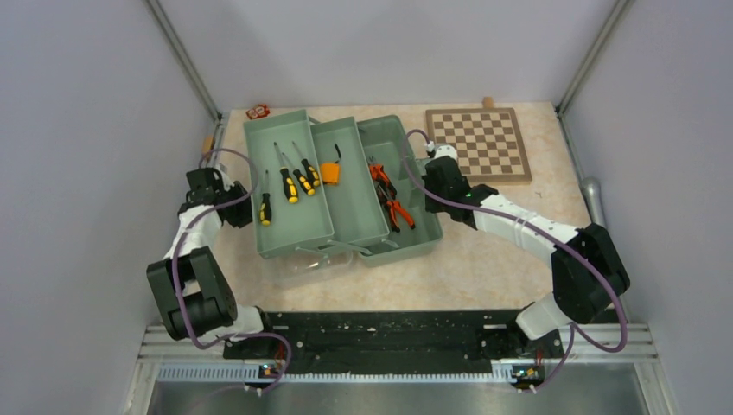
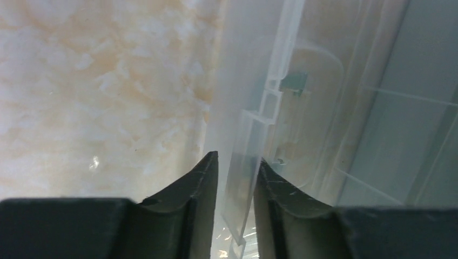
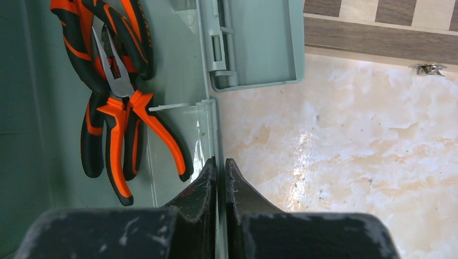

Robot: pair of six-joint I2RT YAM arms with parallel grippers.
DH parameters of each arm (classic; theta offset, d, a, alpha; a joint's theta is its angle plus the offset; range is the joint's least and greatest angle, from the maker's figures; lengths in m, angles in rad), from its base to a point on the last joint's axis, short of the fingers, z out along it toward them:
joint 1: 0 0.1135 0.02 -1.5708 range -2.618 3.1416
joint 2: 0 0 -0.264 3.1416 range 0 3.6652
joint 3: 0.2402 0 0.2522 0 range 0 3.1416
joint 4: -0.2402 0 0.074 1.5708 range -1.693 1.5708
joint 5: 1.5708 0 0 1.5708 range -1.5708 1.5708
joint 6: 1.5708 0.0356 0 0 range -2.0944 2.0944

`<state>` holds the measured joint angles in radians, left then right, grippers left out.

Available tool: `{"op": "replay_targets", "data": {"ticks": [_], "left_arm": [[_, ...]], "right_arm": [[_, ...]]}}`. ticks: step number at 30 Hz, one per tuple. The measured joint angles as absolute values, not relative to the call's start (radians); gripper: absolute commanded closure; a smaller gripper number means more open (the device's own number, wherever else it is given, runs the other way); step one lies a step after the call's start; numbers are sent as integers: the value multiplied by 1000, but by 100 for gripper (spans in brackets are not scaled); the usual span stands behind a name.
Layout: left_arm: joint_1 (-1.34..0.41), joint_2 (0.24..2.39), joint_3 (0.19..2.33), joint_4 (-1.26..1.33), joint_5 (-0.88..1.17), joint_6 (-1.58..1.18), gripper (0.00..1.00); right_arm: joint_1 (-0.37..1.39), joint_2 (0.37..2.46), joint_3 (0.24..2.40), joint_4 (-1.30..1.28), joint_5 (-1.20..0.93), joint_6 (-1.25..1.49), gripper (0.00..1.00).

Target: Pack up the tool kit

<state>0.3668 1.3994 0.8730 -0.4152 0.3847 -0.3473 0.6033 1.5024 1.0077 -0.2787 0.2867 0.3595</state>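
The pale-green toolbox point(image 1: 285, 238) lies spread open mid-table. Its left tray holds several yellow-black screwdrivers point(image 1: 290, 181), its middle tray a small orange tape measure point(image 1: 330, 173), and its right section the orange-handled pliers point(image 1: 389, 194) point(image 3: 116, 108). My left gripper point(image 1: 242, 210) point(image 2: 236, 156) is at the box's left side. Its fingers are closing on an edge of the translucent lid point(image 2: 259, 108), which is between them. My right gripper point(image 1: 428, 177) point(image 3: 220, 161) is shut on the thin right rim of the toolbox point(image 3: 178, 70), beside the pliers.
A wooden chessboard point(image 1: 480, 143) point(image 3: 378, 32) lies at the back right, close to the box. A small red item point(image 1: 258, 111) sits at the back left, and a small metal clip point(image 3: 429, 68) lies near the board. Walls enclose the table on three sides.
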Motion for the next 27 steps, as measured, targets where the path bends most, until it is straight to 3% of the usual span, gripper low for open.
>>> {"op": "replay_targets", "data": {"ticks": [5,7,23,27], "left_arm": [[316,1416,899,-435,330,-316,95],[305,1414,910,-454,299,-294,100],[108,1335,1161,-760,-51,-233,100],[72,1335,1244,-825,-118,-230,100]], "right_arm": [[600,1501,1008,-279,278,360,100],[599,1501,1008,-279,271,360,96],[570,1470,984,-249,113,450,64],[567,1448,960,-228,64,487,62]]}}
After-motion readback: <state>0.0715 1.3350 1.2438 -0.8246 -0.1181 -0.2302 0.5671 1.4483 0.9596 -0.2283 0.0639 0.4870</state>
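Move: The clear lid's outer left rim is already between my left fingers, within a centimetre of the hand point. The nearest screwdriver lies about 4 cm ahead and 5 cm right, some 7 cm higher; the upper tray's middle is roughly 6 cm ahead, 10 cm right and 8 cm up. My right hand still holds the box's right rim, with the pliers about 3 cm ahead, 8 cm left and 8 cm below. I shut my left fingers on the clear lid's rim, then lift it almost straight up by about 9 cm, rolling the hand's left side up some 25 degrees. As the lid rises, my right fingers open around the box's right rim and the hand eases about 2.5 cm left and a little back, rolling its left side up too. ##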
